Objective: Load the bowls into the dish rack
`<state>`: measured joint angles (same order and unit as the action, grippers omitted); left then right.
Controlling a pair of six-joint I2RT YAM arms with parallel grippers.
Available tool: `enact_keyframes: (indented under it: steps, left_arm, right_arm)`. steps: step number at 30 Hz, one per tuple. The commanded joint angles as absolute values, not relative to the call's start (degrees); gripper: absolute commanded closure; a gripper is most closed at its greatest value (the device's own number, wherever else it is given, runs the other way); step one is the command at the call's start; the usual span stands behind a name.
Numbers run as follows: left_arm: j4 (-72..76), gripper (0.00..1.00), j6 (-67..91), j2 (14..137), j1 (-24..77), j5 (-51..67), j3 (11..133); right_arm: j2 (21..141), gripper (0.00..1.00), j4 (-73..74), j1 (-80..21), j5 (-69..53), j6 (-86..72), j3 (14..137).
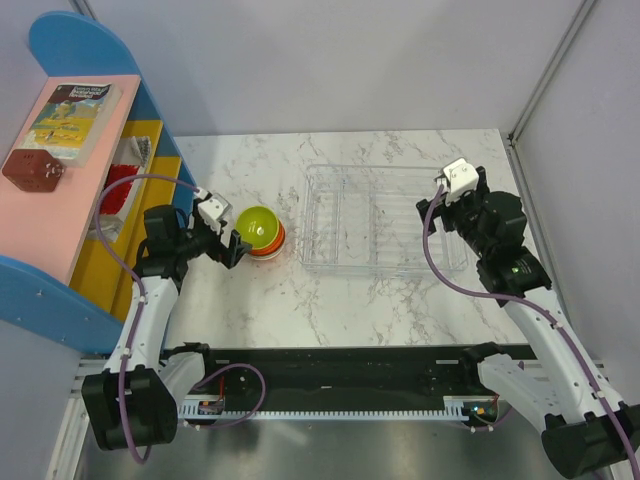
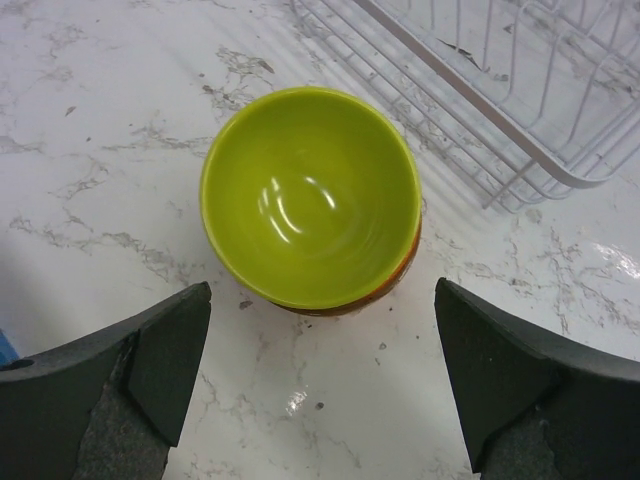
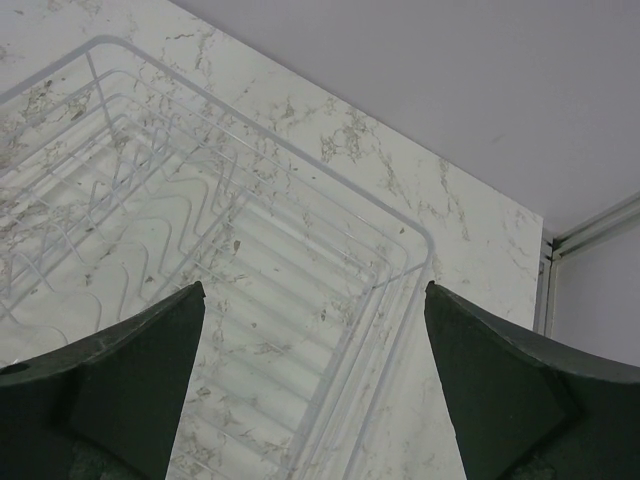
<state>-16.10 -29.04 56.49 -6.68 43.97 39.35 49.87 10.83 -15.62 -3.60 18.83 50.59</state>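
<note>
The bowls stand as one stack on the marble table, left of the dish rack (image 1: 385, 222). A lime green bowl (image 1: 257, 224) is on top and orange bowls (image 1: 272, 247) are under it; I cannot tell how many. A pale bowl's rim shows at the bottom. My left gripper (image 1: 228, 240) is open and empty just left of the stack. In the left wrist view the lime bowl (image 2: 310, 195) lies ahead of the open gripper (image 2: 320, 385), with an orange rim (image 2: 403, 272) below it and the rack's corner (image 2: 500, 110) beyond. My right gripper (image 1: 445, 205) hovers open and empty over the rack's right end (image 3: 250, 270).
A blue, pink and yellow shelf unit (image 1: 90, 190) stands at the table's left, with a book (image 1: 70, 115) and a brown box (image 1: 32, 170) on top. Grey walls close off the back and the right. Inside the rack only its ribbed base shows.
</note>
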Motion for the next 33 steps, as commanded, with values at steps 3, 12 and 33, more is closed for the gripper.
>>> enact_keyframes:
  steps: [3, 12, 33]
  left_arm:
    - [-11.4, 0.00, -24.4, 60.8, -6.9, 40.3, 44.3]
    - [-7.7, 0.01, -23.6, 70.7, -6.9, 40.3, 47.2]
    - [-5.9, 0.35, -23.9, 77.3, -6.7, 40.0, 47.5]
  right_arm:
    - [51.2, 0.02, 10.7, -15.6, -6.9, 18.5, 52.3]
    - [51.2, 0.02, 11.0, -15.6, -7.2, 18.2, 52.3]
    - [51.1, 0.02, 11.3, -15.6, -8.2, 17.6, 52.4]
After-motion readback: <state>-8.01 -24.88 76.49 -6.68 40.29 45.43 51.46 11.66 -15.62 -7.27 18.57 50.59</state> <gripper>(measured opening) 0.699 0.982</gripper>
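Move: The green bowl on top of the stack lies about 7 cm ahead of the left hand, 5 cm to its right, and its middle some 8 cm below. The orange bowl sits right under the green one, about 10 cm below the hand. The dish rack's middle is roughly 36 cm to the right of the green bowl and about level with it front to back. From the right hand the green bowl lies about 50 cm left, 3 cm farther out and 20 cm below. The left hand reaches forward about 6 cm with its fingers wide open, past the near-left side of the green bowl, drifting slightly left, and from partway on sinks some 4 cm to the bowl's left rim while the wrist tips down nearly 10 degrees and turns a little counter-clockwise. As it sinks the fingers close by roughly a third, bringing one over the inside of the bowl and the other outside its left rim, with no grip on it yet to be seen. ##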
